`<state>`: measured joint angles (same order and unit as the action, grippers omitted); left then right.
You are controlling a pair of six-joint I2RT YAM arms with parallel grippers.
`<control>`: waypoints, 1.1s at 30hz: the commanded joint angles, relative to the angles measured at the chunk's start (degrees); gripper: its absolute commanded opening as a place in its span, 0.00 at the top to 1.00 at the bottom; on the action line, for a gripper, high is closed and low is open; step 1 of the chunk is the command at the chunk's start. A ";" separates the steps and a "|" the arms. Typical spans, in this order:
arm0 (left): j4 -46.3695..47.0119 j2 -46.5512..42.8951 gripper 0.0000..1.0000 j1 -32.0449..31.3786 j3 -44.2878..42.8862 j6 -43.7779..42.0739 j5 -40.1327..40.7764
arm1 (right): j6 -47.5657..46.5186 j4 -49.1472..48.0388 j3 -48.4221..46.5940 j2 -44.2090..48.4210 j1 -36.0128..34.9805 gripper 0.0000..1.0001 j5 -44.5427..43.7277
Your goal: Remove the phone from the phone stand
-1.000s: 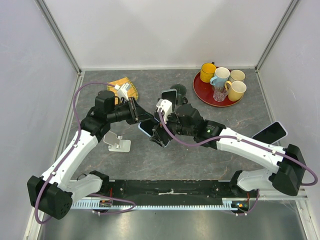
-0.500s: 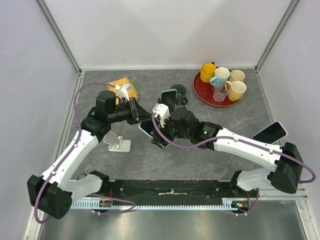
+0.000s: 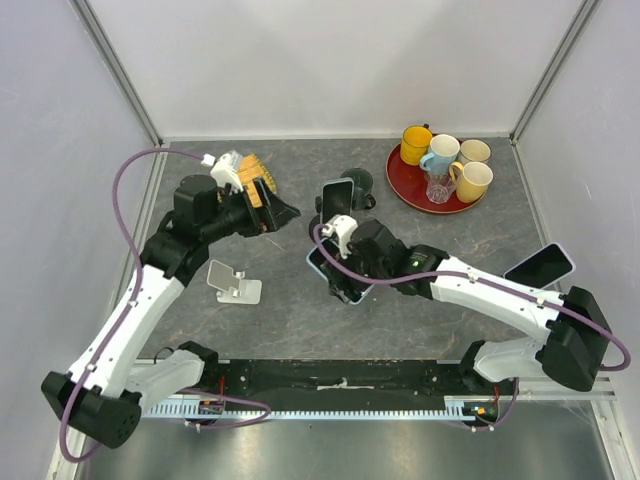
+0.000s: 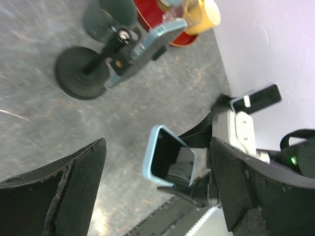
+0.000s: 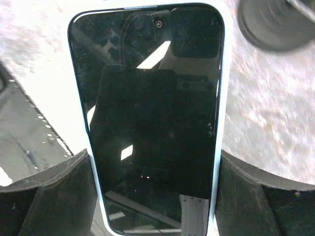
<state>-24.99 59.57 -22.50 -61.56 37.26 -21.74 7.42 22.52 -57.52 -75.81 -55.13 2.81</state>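
Observation:
The phone (image 3: 341,276) has a dark screen and a light blue case; it hangs above the table's middle, off any stand. My right gripper (image 3: 347,268) is shut on it, one finger on each long edge, as the right wrist view shows with the phone (image 5: 152,98) filling the gap of the gripper (image 5: 153,164). The white phone stand (image 3: 236,284) sits empty on the table to the left. My left gripper (image 3: 274,214) is open and apart from the phone. In the left wrist view the phone (image 4: 170,160) shows beyond the left gripper (image 4: 157,152).
A black round-based stand (image 3: 350,190) holding a second phone stands behind the right gripper, also seen as the black stand (image 4: 81,73). A red tray (image 3: 400,178) with several mugs is at the back right. Another phone (image 3: 540,265) lies at the right edge. An orange object (image 3: 252,178) sits back left.
My left gripper opened, let go of the phone and drew back slightly up and to the left. My right gripper closed on the phone and carried it slightly right and nearer.

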 commanded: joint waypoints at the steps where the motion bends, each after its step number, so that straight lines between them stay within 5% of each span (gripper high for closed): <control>1: -0.59 -5.33 0.07 0.18 -0.06 -9.21 13.37 | 8.29 2.87 3.63 3.82 8.34 0.77 -1.05; 6: 2.83 -12.98 0.03 0.09 6.35 -15.27 24.52 | 11.82 5.07 7.06 4.71 18.47 0.77 -1.84; 16: 7.50 -22.39 0.03 0.18 17.26 -24.06 31.75 | 17.98 3.86 7.42 -5.91 40.70 0.78 -6.57; 33: 13.30 -24.77 0.05 0.27 24.56 -28.73 32.02 | 10.60 0.15 0.57 -21.91 54.43 0.66 -7.31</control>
<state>-15.66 34.76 -22.48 -36.58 11.90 9.15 20.51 24.93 -54.43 -95.31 -2.81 -6.35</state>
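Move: The right hand holds the phone; its goal, the bare table just in front of the red tray, lies roughly 14 cm ahead, 30 cm to its right and 15 cm below. From that hand the tray's middle is about 33 cm ahead and 27 cm right, and the black stand with its own phone some 18 cm ahead, 4 cm left. The open left hand has the held phone about 17 cm right, 6 cm back and 13 cm lower, and the empty white stand about 13 cm left, 5 cm back, 27 cm below. Rightward in a fast sweep of about 30 cm, also forward and down by some 14 cm each, the right hand carries the phone to the bare table before the tray, turning clockwise nearly 70 degrees and keeping its grip; the last stretch runs level, forward and right. The empty left hand, fingers wide, swings about 12 cm left, rises slightly, then sinks back over the white stand. ##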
